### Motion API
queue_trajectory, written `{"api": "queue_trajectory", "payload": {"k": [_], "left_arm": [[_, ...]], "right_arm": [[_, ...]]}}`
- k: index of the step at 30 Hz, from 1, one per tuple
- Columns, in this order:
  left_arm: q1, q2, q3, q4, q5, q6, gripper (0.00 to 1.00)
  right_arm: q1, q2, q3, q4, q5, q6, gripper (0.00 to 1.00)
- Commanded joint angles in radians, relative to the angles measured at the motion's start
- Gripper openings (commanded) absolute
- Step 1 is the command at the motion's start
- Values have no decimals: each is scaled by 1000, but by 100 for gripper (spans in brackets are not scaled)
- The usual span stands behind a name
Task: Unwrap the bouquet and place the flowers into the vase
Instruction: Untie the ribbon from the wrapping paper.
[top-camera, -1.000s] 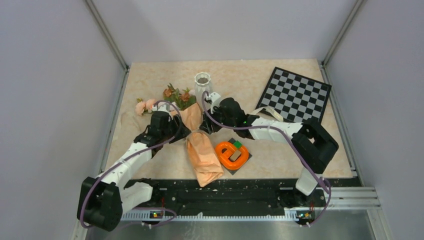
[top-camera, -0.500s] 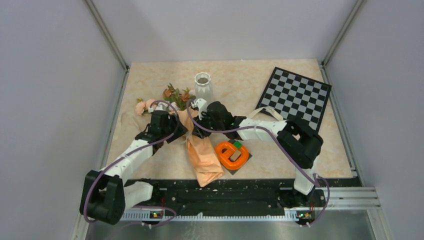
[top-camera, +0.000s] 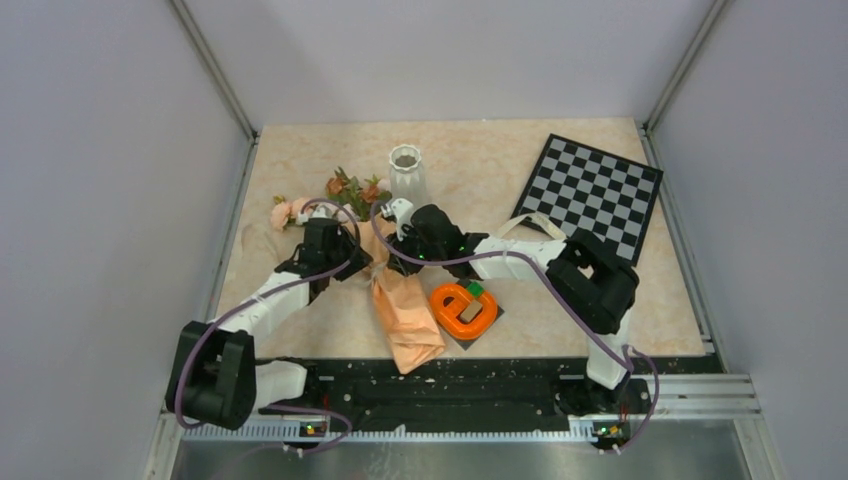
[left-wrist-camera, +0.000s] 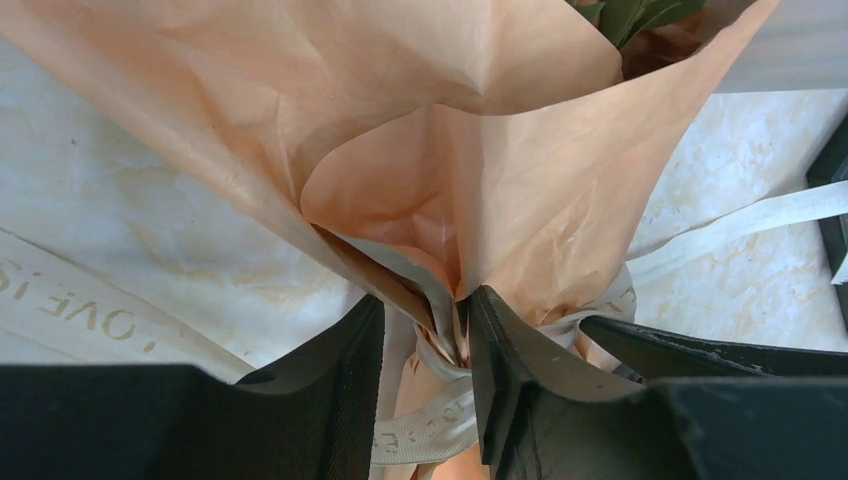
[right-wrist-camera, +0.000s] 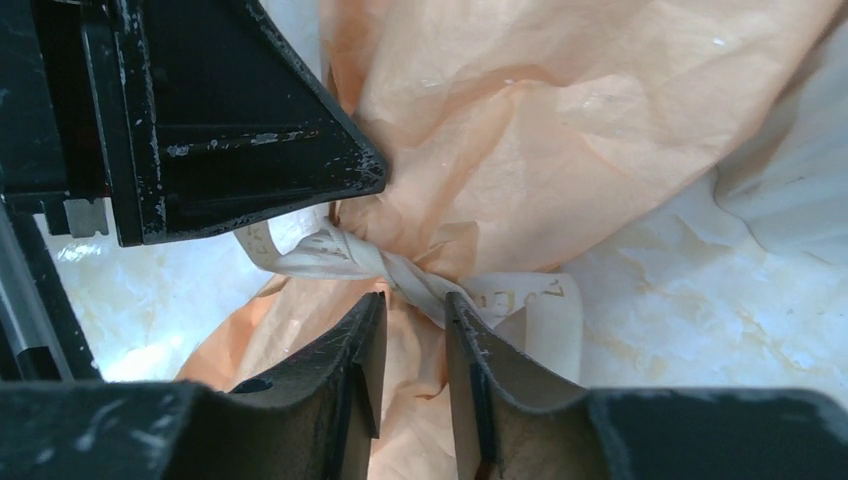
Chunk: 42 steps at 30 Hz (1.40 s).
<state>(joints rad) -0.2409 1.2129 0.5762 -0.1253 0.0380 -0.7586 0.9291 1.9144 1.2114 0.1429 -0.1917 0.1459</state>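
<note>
The bouquet (top-camera: 406, 312) lies on the table in peach paper, its neck (left-wrist-camera: 520, 200) cinched by a cream ribbon (right-wrist-camera: 400, 270). The flowers (top-camera: 352, 190) stick out of its far end, left of the ribbed white vase (top-camera: 405, 172). My left gripper (left-wrist-camera: 428, 300) comes at the neck from the left, and its fingers (left-wrist-camera: 510, 370) are closing on a paper fold and the ribbon loop. From the right, my right gripper (right-wrist-camera: 414, 298) stands open by a narrow gap, with the twisted ribbon lying across its tips and touching the right one.
An orange plastic ring (top-camera: 463, 308) on a small dark pad sits just right of the wrap's lower end. A checkerboard (top-camera: 592, 188) lies at the back right. A loose ribbon tail (left-wrist-camera: 740, 215) trails over the marble-patterned table (top-camera: 300, 320). Grey walls stand on three sides.
The right arm has shifted slightly left at the bouquet's neck. Both pairs of jaws have narrowed, the left onto the neck. The left arm has shifted slightly.
</note>
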Motion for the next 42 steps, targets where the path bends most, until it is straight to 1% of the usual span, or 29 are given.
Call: {"api": "queue_trajectory", "payload": {"k": [1, 5, 11, 13, 14, 15, 16, 17, 20, 23, 25, 30, 39, 42], "left_arm": [[6, 33, 24, 58, -6, 11, 37], [6, 51, 22, 68, -4, 16, 29], [6, 63, 25, 72, 12, 23, 25], [6, 63, 24, 70, 14, 25, 23], [6, 61, 23, 70, 13, 25, 20], [6, 61, 22, 68, 11, 27, 17], [7, 60, 22, 66, 8, 29, 13], [7, 59, 22, 62, 5, 30, 10], [8, 53, 23, 44, -14, 39, 0], [10, 46, 25, 28, -29, 50, 0], [15, 41, 24, 17, -62, 53, 0], [30, 27, 14, 6, -79, 61, 0], [44, 25, 4, 1, -74, 70, 0], [47, 27, 1, 2, -71, 72, 0]], "right_arm": [[11, 25, 33, 46, 64, -27, 28], [12, 44, 41, 64, 78, -39, 27], [22, 75, 64, 67, 34, -47, 26], [26, 82, 61, 70, 35, -44, 21], [27, 82, 58, 71, 41, -38, 15], [29, 75, 53, 77, 56, -28, 7], [28, 67, 43, 84, 74, -11, 2], [28, 50, 30, 93, 91, 0, 0], [28, -18, -16, 118, 145, 35, 0], [26, -77, -65, 129, 207, 75, 0], [25, -113, -97, 139, 246, 103, 0], [11, -153, -171, 160, 286, 174, 0], [-28, -127, -269, 185, 272, 311, 0], [-35, -128, -282, 191, 252, 328, 0]]}}
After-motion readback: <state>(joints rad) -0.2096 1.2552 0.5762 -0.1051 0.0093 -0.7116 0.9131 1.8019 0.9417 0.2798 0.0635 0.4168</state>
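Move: The ribbon's crossing is almost in my right fingers' gap, about 1 cm ahead and 2 cm below; the vase stands some 10 cm ahead and 4 cm to the right, and the orange tray 9 cm back and 15 cm right. The strand for my left hand lies just under its tips, about 1 cm right and 1 cm down; from there the flower heads are about 14 cm ahead and 2 cm left. I lower my right hand about 2.5 cm and my left about 1 cm, shutting both on the ribbon at the paper's waist. Then I draw my right hand some 6.5 cm to the right in a low arc, up about 3 cm and down again, turning it roughly 20 degrees clockwise with the ribbon pinched. My left stays shut and drifts 1.5 cm left, pulling the opposite way. ##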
